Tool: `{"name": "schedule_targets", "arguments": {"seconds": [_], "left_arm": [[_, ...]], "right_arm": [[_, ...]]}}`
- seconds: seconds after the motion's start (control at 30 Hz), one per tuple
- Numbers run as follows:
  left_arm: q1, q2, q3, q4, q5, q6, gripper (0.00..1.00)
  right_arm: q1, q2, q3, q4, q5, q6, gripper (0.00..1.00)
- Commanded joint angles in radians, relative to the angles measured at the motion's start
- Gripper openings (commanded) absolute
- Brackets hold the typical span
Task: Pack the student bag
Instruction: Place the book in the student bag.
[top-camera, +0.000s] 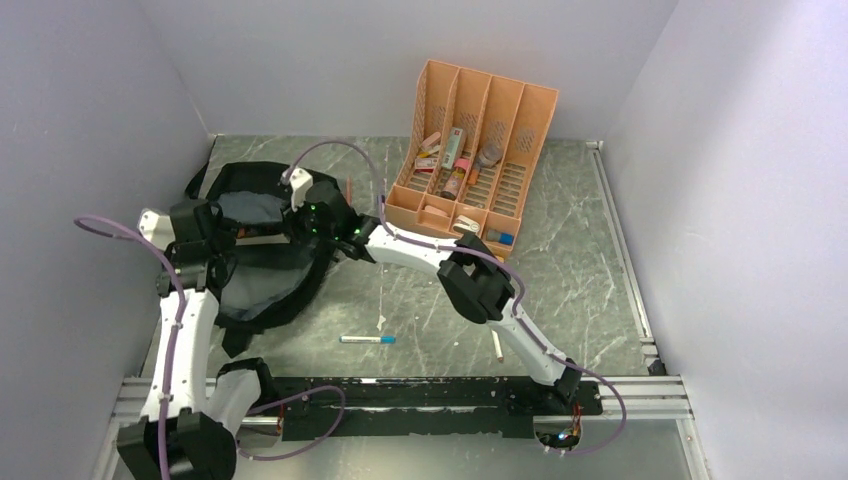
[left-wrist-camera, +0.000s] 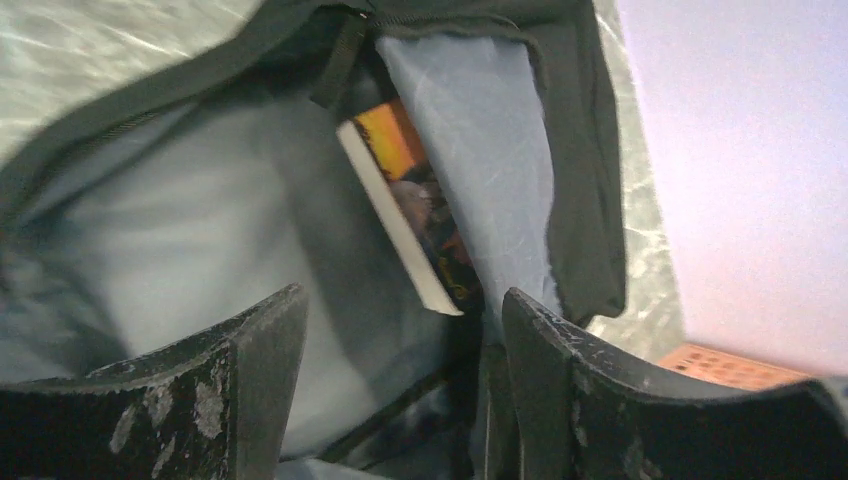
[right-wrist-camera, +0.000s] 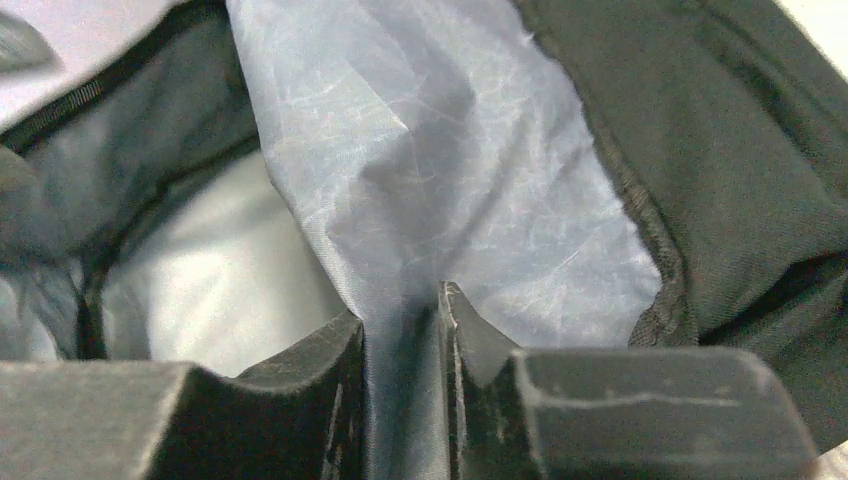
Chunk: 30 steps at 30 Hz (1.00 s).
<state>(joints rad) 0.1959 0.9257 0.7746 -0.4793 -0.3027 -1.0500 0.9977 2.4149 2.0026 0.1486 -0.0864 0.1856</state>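
The student bag (top-camera: 262, 268), a black backpack, lies open at the left of the table with its grey lining (right-wrist-camera: 450, 170) showing. My left gripper (left-wrist-camera: 400, 320) hovers over the bag's mouth, open, with nothing between its fingers. Ahead of it, a book (left-wrist-camera: 405, 205) with an orange and dark cover stands tucked inside the bag against the lining. My right gripper (right-wrist-camera: 400, 320) is at the right side of the bag's mouth. Its jaws stand a little apart, and a fold of the grey lining runs through the narrow gap.
An orange slotted desk organizer (top-camera: 482, 120) with several small items stands at the back right of the bag. A blue-tipped pen (top-camera: 367, 339) and a short stick (top-camera: 497, 346) lie on the table in front. A thin red pencil (top-camera: 349, 188) lies beside the bag.
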Motion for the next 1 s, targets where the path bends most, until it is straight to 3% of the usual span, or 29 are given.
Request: {"name": "schedule_targets", "arguments": {"seconds": [0.0,0.1,0.2,0.3,0.4,0.57,0.77,0.97], "left_arm": [[0.006,-0.05,0.053,-0.257,-0.146,0.16,0.74],[-0.002,-0.069,0.066,-0.323,-0.192,0.176,0.74],[-0.015,-0.077,0.098,-0.376,-0.247,0.188,0.73],[-0.023,-0.079,0.142,-0.426,-0.325,0.197,0.74],[-0.036,-0.079,0.167,-0.415,-0.341,0.253,0.76],[-0.041,-0.078,0.179,-0.386,-0.296,0.297,0.75],[-0.042,-0.044,0.316,-0.395,-0.24,0.347,0.75],[-0.043,0.001,0.457,-0.383,-0.127,0.376,0.74]], "right_arm": [[-0.001,-0.055,-0.075,-0.007,-0.072,-0.132,0.29],[-0.003,-0.084,-0.127,-0.032,-0.064,-0.177,0.31],[-0.01,-0.121,-0.173,-0.047,0.01,-0.207,0.43],[-0.031,-0.188,-0.257,-0.01,-0.037,-0.188,0.52],[-0.058,-0.262,-0.328,0.04,-0.138,-0.103,0.62],[-0.125,-0.317,-0.387,0.181,-0.282,0.114,0.65],[-0.19,-0.16,-0.141,0.007,-0.257,0.252,0.65],[-0.214,0.006,0.106,-0.117,-0.334,0.354,0.65]]}}
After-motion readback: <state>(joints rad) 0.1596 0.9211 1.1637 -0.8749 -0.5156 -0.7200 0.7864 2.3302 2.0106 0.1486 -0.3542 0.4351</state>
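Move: The book lies inside the student bag, some 8 cm ahead of the empty left hand, 8 cm to its right and 15 cm below; the grey flap's middle is about 5 cm farther out than the book. From the right hand, at the flap's edge, the flap's middle is about 6 cm ahead, 9 cm left and a little lower, the book 2 cm ahead and 10 cm left, the red pencil 10 cm ahead and 10 cm right. Right hand opens, freeing the flap, dips, then lifts right and forward; left backs about 7 cm, then rises. ##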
